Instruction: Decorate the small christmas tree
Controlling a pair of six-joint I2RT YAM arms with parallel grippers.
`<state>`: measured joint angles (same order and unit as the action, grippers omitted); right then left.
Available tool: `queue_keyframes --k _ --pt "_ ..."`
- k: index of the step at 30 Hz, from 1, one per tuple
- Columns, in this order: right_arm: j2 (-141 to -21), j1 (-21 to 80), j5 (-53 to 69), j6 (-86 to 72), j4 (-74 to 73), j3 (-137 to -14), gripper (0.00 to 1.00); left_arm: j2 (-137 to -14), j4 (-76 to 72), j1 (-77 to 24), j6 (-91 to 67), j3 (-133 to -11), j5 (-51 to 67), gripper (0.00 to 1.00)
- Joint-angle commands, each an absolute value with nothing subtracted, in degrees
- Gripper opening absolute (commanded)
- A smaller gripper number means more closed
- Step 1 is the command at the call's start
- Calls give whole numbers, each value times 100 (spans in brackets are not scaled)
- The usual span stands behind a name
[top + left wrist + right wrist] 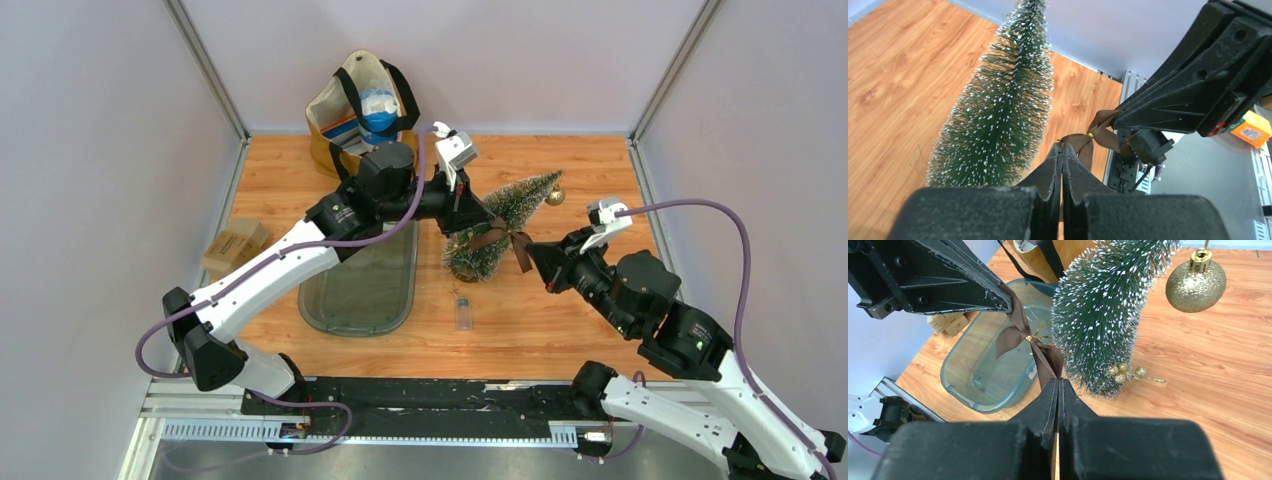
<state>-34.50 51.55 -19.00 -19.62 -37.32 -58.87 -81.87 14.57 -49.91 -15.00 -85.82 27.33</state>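
The small christmas tree (510, 215), dark green with white frosted tips, stands on its base at the table's middle right. A gold glitter bauble (555, 197) hangs near its tip, and a gold berry sprig (1125, 372) sits at its foot. A brown ribbon bow (512, 241) with a gold tie at its knot is stretched in front of the tree's lower part. My left gripper (1062, 146) is shut on one tail of the bow (1094, 139). My right gripper (1058, 382) is shut on the other tail (1040, 352). The tree (1103, 315) is just behind the bow.
A clear oval tray (365, 285) lies left of the tree. A tan bag (360, 110) with black straps stands at the back. A small cardboard box (235, 246) sits at the left edge. A small clear item (462, 312) lies in front of the tree.
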Motion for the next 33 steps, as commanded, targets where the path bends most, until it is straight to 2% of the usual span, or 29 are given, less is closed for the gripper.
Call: queue_keyframes --k 1,12,33 --pt "-3515 5133 -2188 -1793 -3639 -6003 0 -8323 1547 -5019 -1371 -8921 2610 0" --pt "-3770 4949 -2461 -1582 -3551 -6091 0 -8604 1494 -5019 -1362 -9044 2426 0" --pt "-4078 4192 -2092 -1626 -2742 -5819 1 -8798 1494 -4948 -1178 -9237 1864 0"
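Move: The tree, on whose front the brown bow held between both hands is to go, has its middle about 12 cm ahead of the right hand, 3 cm to its left and 16 cm below. From there the gold bauble hangs 7 cm to the right and 11 cm higher; the berry sprig sits 3 cm right and 8 cm lower. From the left hand the tree's middle is some 8 cm ahead, 3 cm right, 20 cm down. Forward together, towards the front of the tree, both hands carry the bow still pinched between their closed fingertips, the right going about 5 cm, the left about 4 cm. They sink some 2 cm as they go, the right rising most of the way back near the end. The right wrist swings about 10 degrees clockwise, the left slightly counter-clockwise. ##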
